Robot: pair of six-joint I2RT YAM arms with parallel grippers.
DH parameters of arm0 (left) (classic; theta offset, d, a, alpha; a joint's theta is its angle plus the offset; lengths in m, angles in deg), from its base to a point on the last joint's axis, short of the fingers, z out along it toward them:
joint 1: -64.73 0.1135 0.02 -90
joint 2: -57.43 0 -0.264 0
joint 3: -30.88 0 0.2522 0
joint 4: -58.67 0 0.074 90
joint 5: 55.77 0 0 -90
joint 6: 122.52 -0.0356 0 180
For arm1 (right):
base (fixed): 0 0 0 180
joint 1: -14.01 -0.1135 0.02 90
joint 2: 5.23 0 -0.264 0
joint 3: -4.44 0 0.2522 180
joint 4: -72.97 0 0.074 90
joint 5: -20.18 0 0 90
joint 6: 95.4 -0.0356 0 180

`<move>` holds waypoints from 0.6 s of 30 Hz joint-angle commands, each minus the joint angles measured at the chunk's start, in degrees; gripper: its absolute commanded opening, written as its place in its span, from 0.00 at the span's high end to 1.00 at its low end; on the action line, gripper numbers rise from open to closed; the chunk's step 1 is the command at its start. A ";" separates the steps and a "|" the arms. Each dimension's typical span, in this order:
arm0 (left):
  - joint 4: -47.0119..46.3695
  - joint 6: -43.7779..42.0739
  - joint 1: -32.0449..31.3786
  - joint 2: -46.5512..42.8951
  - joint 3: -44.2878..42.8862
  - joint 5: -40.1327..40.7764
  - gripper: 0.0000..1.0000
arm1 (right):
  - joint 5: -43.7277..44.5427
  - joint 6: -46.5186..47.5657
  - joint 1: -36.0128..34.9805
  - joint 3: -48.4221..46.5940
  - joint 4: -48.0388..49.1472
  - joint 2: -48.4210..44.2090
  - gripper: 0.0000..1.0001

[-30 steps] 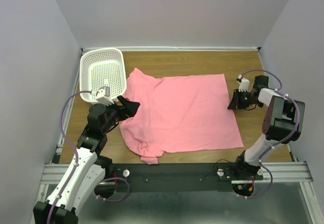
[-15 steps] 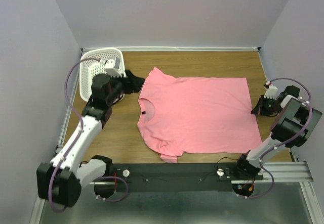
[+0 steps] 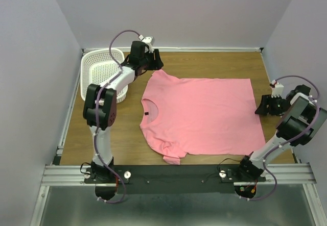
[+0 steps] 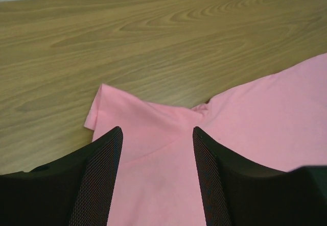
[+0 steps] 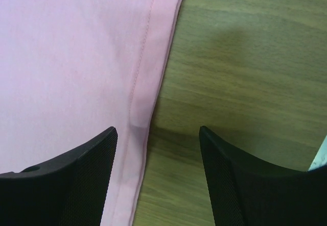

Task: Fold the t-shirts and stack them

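Observation:
A salmon-pink t-shirt (image 3: 199,114) lies spread flat on the wooden table, its collar and dark label (image 3: 145,114) to the left and its hem to the right. The lower sleeve is rumpled near the front edge. My left gripper (image 3: 157,63) reaches to the back of the table and hovers open over the upper sleeve (image 4: 138,119); in the left wrist view the left gripper (image 4: 157,130) has pink cloth lying flat below its gap. My right gripper (image 3: 261,107) stands open at the hem. In the right wrist view the right gripper (image 5: 158,129) straddles the stitched hem edge (image 5: 148,83) and bare wood.
A white perforated basket (image 3: 86,75) stands at the back left, with the left arm stretched past its right side. Grey walls close in the table on three sides. A black rail runs along the near edge.
The shirt has been dragged to the right and laid flat. My left arm swung from the near left up to the back by the upper sleeve. My right gripper has opened and let go of the hem.

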 commanded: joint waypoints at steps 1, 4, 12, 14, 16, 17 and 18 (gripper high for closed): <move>9.63 -2.91 -0.08 9.48 -9.88 2.85 0.35 | -6.75 1.88 -0.19 -3.00 -5.65 3.74 0.27; 12.97 -3.00 0.01 15.82 -16.57 3.82 0.36 | -8.25 2.14 -1.33 -2.48 -6.18 4.45 0.27; 21.75 -3.35 -0.08 28.64 -32.74 7.16 0.36 | -11.95 0.03 -3.97 -2.04 -6.26 3.92 0.27; 24.04 -3.44 -0.08 31.46 -36.95 6.90 0.36 | -12.91 -0.76 -4.24 -2.30 -6.35 2.96 0.27; 24.05 -3.18 -0.08 32.26 -37.76 6.28 0.36 | -13.71 -1.02 -4.41 -2.48 -6.53 1.99 0.27; 23.97 -3.09 -0.08 32.70 -38.37 6.28 0.36 | -13.97 -1.29 -4.41 -2.48 -6.62 1.64 0.26; 23.97 -3.09 -0.08 33.05 -38.55 6.02 0.37 | -14.15 -1.46 -4.50 -2.39 -6.79 1.37 0.26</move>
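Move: The t-shirt's far sleeve tip lies about 9 cm ahead of the left hand, 2 cm to its right and 17 cm below; at much that depth, the basket sits some 34 cm left and 4 cm ahead, the neck opening 25 cm back and 3 cm left. The right hand has the hem edge level with it, 2 cm left and 2 cm below, the hem's far corner 17 cm ahead and 3 cm left, its near corner 19 cm back and 2 cm left. Open left hand sinks 11 cm and forward towards the far sleeve; right moves 5 cm left, finger against hem. ##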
